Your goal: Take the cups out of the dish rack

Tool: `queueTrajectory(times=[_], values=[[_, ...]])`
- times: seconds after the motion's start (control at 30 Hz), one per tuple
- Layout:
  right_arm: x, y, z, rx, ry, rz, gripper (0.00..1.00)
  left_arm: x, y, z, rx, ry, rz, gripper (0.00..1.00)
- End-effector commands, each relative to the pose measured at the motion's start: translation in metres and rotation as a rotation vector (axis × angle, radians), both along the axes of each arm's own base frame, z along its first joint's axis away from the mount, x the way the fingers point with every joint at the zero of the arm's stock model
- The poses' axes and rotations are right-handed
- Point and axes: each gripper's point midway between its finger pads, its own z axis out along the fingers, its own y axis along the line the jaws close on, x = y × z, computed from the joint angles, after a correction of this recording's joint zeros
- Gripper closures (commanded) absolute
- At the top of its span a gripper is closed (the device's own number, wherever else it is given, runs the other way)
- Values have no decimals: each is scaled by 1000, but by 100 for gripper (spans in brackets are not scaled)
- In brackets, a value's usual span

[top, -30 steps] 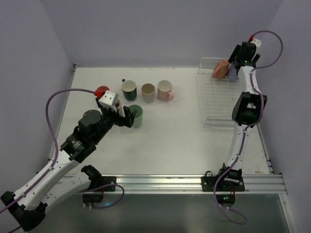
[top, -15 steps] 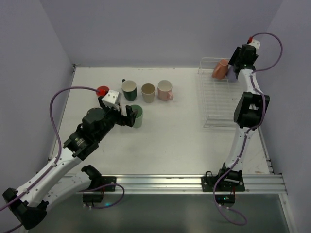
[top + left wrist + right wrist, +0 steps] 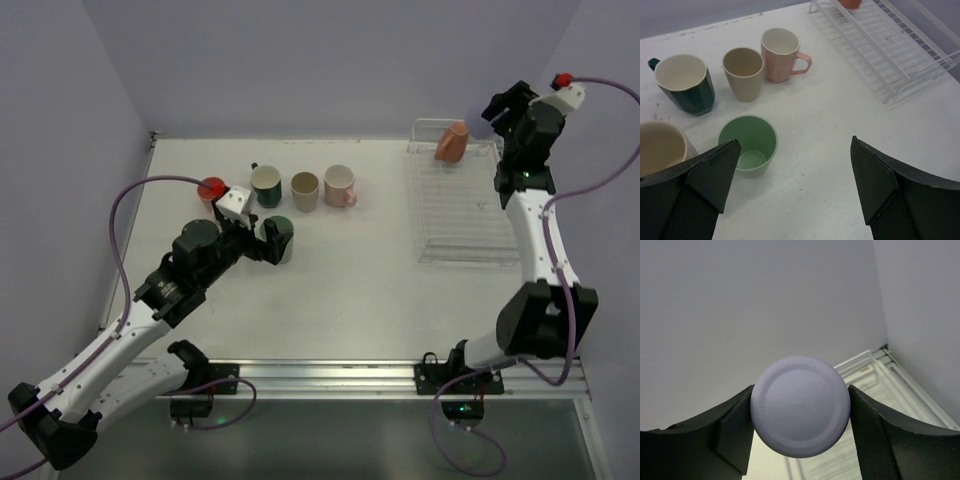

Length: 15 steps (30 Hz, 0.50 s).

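My right gripper [image 3: 484, 120] is shut on the lavender cup [image 3: 477, 126], held in the air above the far end of the dish rack [image 3: 460, 215]. The right wrist view shows the cup's round base [image 3: 800, 412] clamped between both fingers. A salmon cup [image 3: 452, 142] leans in the rack's far corner. On the table stand a red cup [image 3: 211, 188], a dark green mug [image 3: 265, 185], a tan cup [image 3: 305, 185], a pink mug [image 3: 340, 185] and a light green cup [image 3: 747, 145]. My left gripper [image 3: 795, 160] hangs open just near of the light green cup, holding nothing.
A cream cup [image 3: 660, 147] stands at the left edge of the left wrist view, close to my left finger. Purple walls close in the table at the back and on both sides. The rack's wire floor [image 3: 890, 50] lies bare near its front.
The right gripper has closed on the lavender cup and lifted it up off the rack, the arm swinging right. The left gripper has shifted slightly by the light green cup.
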Motion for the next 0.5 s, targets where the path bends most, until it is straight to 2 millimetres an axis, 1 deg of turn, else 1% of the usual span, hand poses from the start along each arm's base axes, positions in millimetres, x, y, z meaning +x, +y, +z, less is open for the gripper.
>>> queueTrajectory(times=[0.0, 0.03, 0.07, 0.1, 0.13, 0.17, 0.2, 0.23, 0.27, 0.3, 0.33, 0.37, 0.4, 0.43, 0.47], values=[[-54, 49, 51, 166, -229, 134, 60, -7, -20, 40, -137, -50, -95, 0], [-63, 83, 53, 188, -239, 243, 60, -10, -25, 44, -176, -32, -111, 0], [-70, 104, 29, 242, -201, 297, 60, -11, -31, 50, -202, -20, -134, 0], [-91, 125, 40, 269, -244, 366, 60, -16, -39, 56, -233, -16, -182, 0], [-105, 160, 37, 307, -242, 499, 60, -19, -45, 62, -290, 9, -200, 0], [-115, 177, 8, 413, -197, 555, 60, -20, -52, 62, -322, 27, -228, 0], [-126, 190, 0, 476, -188, 614, 60, -25, -62, 77, -378, -3, -292, 0], [-145, 203, 17, 507, -264, 708, 60, -29, -68, 81, -429, 30, -317, 0], [-160, 222, -7, 610, -204, 811, 60, -29, -74, 80, -449, 51, -340, 0], [-170, 230, -9, 644, -204, 860, 60, -32, -80, 88, -478, 43, -383, 0], [-183, 237, -1, 654, -233, 920, 60, -34, -84, 89, -511, 69, -394, 0], [-194, 245, -10, 695, -193, 973, 60, -32, -89, 86, -523, 90, -405, 0], [-202, 249, -7, 699, -202, 1006, 60, -32, -93, 87, -540, 91, -422, 0], [-210, 255, -14, 710, -183, 1035, 60, -32, -95, 85, -564, 117, -422, 0], [-221, 258, -9, 724, -186, 1071, 60, -30, -99, 80, -573, 139, -425, 0]])
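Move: The purple cup, already in the right gripper, is to be brought to the left gripper, which lies about 50 cm to the right hand's left, 25 cm back and 10 cm lower. The orange cup in the rack is roughly 14 cm straight ahead of the right hand, 24 cm down. From the left hand the purple cup is some 30 cm ahead, 50 cm right and 7 cm up; the green cup stands 10 cm ahead, 2 cm right, 22 cm below. Swing the right gripper about 23 cm left and 17 cm back, away from the rack towards the left gripper, rising slightly before sinking to end some 7 cm lower; keep the purple cup gripped by its base and turn the wrist counter-clockwise, rolling its left side up. Bring the open left gripper about 8 cm right and some 5 cm up to meet the cup, turning clockwise and rolling its left side down. ##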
